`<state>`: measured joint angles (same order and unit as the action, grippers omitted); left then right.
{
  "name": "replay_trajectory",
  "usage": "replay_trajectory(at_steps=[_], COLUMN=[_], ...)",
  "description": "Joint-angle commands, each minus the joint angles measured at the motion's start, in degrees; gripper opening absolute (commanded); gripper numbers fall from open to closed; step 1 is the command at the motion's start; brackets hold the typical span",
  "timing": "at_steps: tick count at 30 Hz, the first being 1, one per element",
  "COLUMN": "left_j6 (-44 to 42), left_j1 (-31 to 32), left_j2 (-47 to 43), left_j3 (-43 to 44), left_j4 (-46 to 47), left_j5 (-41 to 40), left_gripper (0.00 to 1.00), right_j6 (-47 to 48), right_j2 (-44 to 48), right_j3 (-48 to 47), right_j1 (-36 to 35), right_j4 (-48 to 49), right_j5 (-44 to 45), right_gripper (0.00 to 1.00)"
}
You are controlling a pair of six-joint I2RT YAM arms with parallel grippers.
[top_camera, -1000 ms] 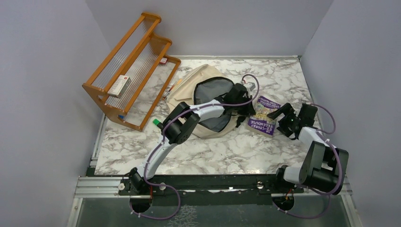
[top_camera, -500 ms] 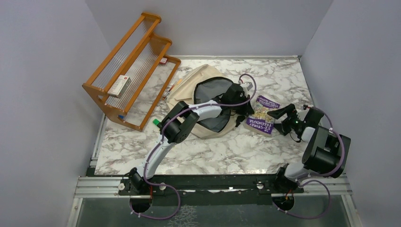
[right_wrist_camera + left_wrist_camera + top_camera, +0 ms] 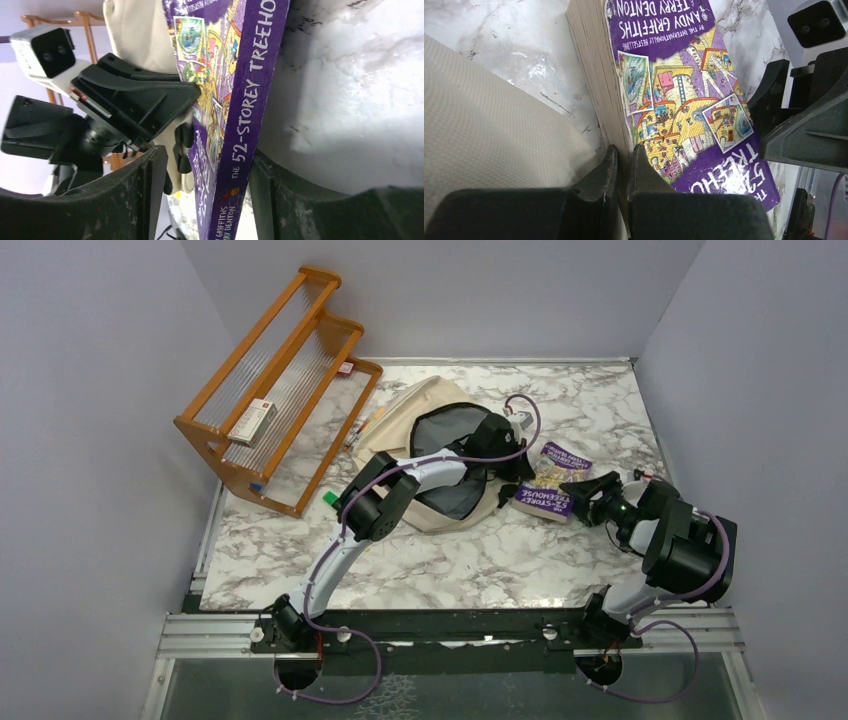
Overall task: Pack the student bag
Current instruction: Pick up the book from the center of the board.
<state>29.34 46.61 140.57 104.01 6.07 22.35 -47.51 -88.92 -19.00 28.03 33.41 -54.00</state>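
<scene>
The student bag [image 3: 415, 400] lies open in the middle of the table, beige with a dark lining; its fabric also shows in the left wrist view [image 3: 499, 110]. A purple paperback book [image 3: 552, 478] lies just right of it. My left gripper [image 3: 507, 485] is at the bag's right rim, shut [image 3: 623, 155] on a fold of bag fabric, tight against the book's page edge [image 3: 594, 75]. My right gripper [image 3: 583, 492] is open [image 3: 207, 155] and straddles the book's spine [image 3: 245, 120]. One finger [image 3: 270, 200] is at the spine, the other stands apart.
An orange wooden rack [image 3: 270, 390] stands at the back left, with a small box [image 3: 252, 420] on it. A small green item [image 3: 328, 499] lies left of the bag. Grey walls close both sides. The two grippers are a book's width apart.
My right gripper has turned and moved slightly left to the book and now straddles its spine. The book has slid a little toward the bag. My left gripper has barely shifted.
</scene>
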Motion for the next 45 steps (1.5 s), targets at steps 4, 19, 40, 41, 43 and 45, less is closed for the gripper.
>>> replay_trajectory(at_steps=[4, 19, 40, 41, 43, 45], left_j6=[-4.2, -6.7, -31.6, -32.6, -33.9, -33.9], left_j1=[-0.1, -1.5, -20.3, -20.7, -21.0, -21.0], left_j2=[5.5, -6.4, -55.9, -58.4, -63.8, -68.2], left_j3=[-2.5, 5.6, -21.8, -23.6, -27.1, -30.1], left_j4=[-12.0, -15.7, -21.2, -21.5, -21.7, -22.4], left_j5=[2.0, 4.3, 0.7, -0.2, -1.7, -2.0], left_gripper=[0.0, 0.45, 0.82, 0.84, 0.87, 0.88], right_j6=[-4.0, 10.1, 29.0, 30.5, 33.9, 39.2], right_j2=[0.1, 21.2, 18.5, 17.2, 14.7, 12.6], right_j3=[0.9, -4.7, -38.6, -40.1, -43.1, -45.4], right_j1=[-0.6, -0.7, -28.7, -31.2, -35.5, -39.8], right_j4=[11.8, -15.1, -37.5, -38.1, -39.5, -40.6], right_j5=[-6.0, 11.1, 10.2, 8.5, 5.3, 3.0], right_gripper=[0.43, 0.01, 0.0, 0.0, 0.01, 0.0])
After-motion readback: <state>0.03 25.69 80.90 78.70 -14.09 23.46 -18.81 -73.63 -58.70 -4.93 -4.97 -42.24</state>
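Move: The book lies with its page edge at my left fingertips, its middle some 5 cm to that hand's right and about 1 cm back. From my right hand, whose open fingers are already around the spine, the book's middle is about 5 cm left and 3 cm ahead. The open bag's middle is roughly 19 cm left and 3 cm ahead of my left hand, the black buckle 5 cm left and 4 cm back. All lie nearly level with the hands. While my left fingertips stay at the page edge, I close my right fingers on the book's spine and pinch it. I lift it about 20 cm, easing right at first, then swinging left towards the bag as the wrist tips up and turns some 30 degrees counter-clockwise. My left hand opens wide and clears the book, quickly rising about 28 cm and going as far left. ##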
